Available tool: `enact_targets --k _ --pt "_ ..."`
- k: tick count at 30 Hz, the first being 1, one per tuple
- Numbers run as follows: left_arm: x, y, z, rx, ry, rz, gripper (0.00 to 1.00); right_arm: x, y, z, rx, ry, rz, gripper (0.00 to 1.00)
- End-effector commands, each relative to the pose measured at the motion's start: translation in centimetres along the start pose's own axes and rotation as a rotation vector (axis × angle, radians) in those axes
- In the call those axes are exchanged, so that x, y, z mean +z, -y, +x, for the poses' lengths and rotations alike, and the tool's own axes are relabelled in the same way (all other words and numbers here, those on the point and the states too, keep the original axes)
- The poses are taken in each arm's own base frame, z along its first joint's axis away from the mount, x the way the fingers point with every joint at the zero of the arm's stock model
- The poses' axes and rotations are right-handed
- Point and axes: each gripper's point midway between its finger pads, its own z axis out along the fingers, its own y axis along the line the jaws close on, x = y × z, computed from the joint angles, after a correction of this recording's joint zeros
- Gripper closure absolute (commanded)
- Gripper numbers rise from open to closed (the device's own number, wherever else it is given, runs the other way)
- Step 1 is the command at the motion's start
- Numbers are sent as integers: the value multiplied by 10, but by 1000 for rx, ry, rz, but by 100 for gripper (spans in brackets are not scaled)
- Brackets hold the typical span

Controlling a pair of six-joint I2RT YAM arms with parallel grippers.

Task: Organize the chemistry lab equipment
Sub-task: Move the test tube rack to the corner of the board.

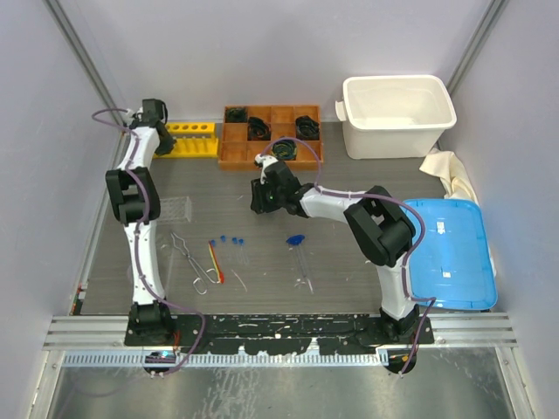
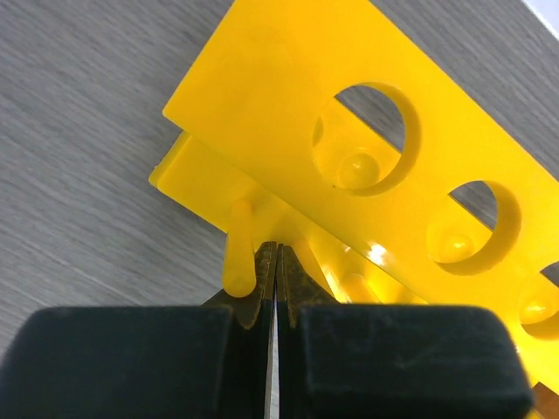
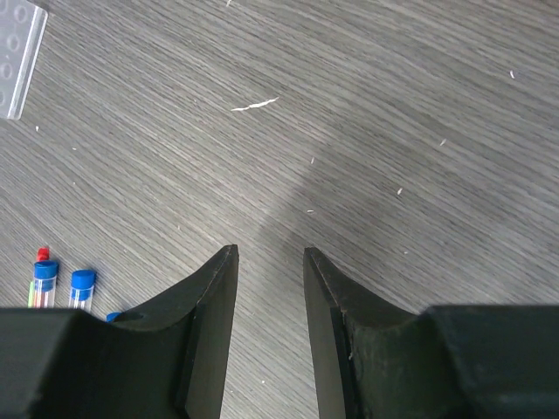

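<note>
The yellow tube rack (image 1: 194, 140) lies at the back left of the table and fills the left wrist view (image 2: 367, 157). My left gripper (image 1: 161, 138) (image 2: 277, 253) is shut, its tips right against the rack's lower edge beside a yellow peg, with nothing seen between them. My right gripper (image 1: 260, 197) (image 3: 270, 251) hangs open over bare table, holding nothing. Blue-capped test tubes (image 1: 231, 241) (image 3: 80, 286), metal tongs (image 1: 188, 258), a thin red-orange stick (image 1: 216, 264) and a blue-bulb dropper (image 1: 297, 241) lie loose on the front middle of the table.
An orange-brown compartment box (image 1: 238, 159) with dark items stands at the back centre. A white bin (image 1: 397, 140) is at the back right, with a cloth (image 1: 447, 171) and a blue lid (image 1: 450, 253) along the right edge. A clear plastic tray (image 1: 175, 208) (image 3: 17, 52) lies at the left.
</note>
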Motion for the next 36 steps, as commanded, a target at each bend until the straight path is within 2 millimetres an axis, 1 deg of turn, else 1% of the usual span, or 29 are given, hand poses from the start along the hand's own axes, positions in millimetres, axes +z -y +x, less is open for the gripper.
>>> enact_targets --k 1,5,10,13,15,17,19,22,23,24,26,29,30,31,35,36 --pt "-2 34 -3 -4 19 84 100 1 -10 -32 -22 81 -35 58" --pt "-3 43 0 6 17 96 100 2 -9 -30 -22 78 -35 58" --pt "-7 44 3 3 13 94 100 -2 -9 -31 -20 83 -34 58" --pt "-13 40 4 11 10 76 100 -7 -11 -31 -12 85 -39 58" --pt "-20 35 4 15 15 62 100 -12 -12 -31 -3 88 -47 58" --pt "-26 27 10 22 5 42 100 -18 -15 -32 10 97 -56 58" --pt "-37 21 12 19 6 36 96 -26 -19 -31 22 101 -70 57" --pt "-58 17 18 2 11 71 91 -40 -25 -30 30 111 -76 57" --pt "-76 20 12 -10 41 108 89 -48 -29 -33 28 123 -83 56" --pt "-84 19 16 -18 45 129 84 -53 -32 -33 25 128 -84 56" --pt "-106 18 17 -46 75 173 75 -63 -38 -31 14 131 -82 56" --pt "-140 17 24 -96 84 245 68 -78 -48 -30 0 140 -84 55" --pt "-152 17 26 -104 90 269 67 -83 -52 -29 -6 139 -83 55" --pt "-160 16 36 -108 80 291 67 -87 -58 -25 -15 133 -87 55" --pt "-204 14 61 -119 96 375 65 -101 -74 -20 -42 138 -91 54" --pt "-224 17 66 -111 117 412 64 -103 -77 -18 -47 135 -93 53"
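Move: At the near edge of the test tube rack, close to its left end, the left hand's shut fingertips already sit; the rack's middle lies about 7 cm to the right and 4 cm ahead, at about their height. The wooden tray's middle is some 31 cm right and 5 cm ahead, the clear plate rack about 20 cm back and 3 cm right, just below. From the right hand, the yellow rack lies roughly 27 cm ahead and 23 cm left. Nudging the rack's near edge with still-shut fingertips, the left hand goes about 2 cm right and 1 cm forward, stays there briefly, then comes free. It draws back some 15 cm and a little to the right, dipping before it rises about 10 cm, while the fingers open about a third. The empty right hand also backs off about 7 cm and rises about 8 cm. ##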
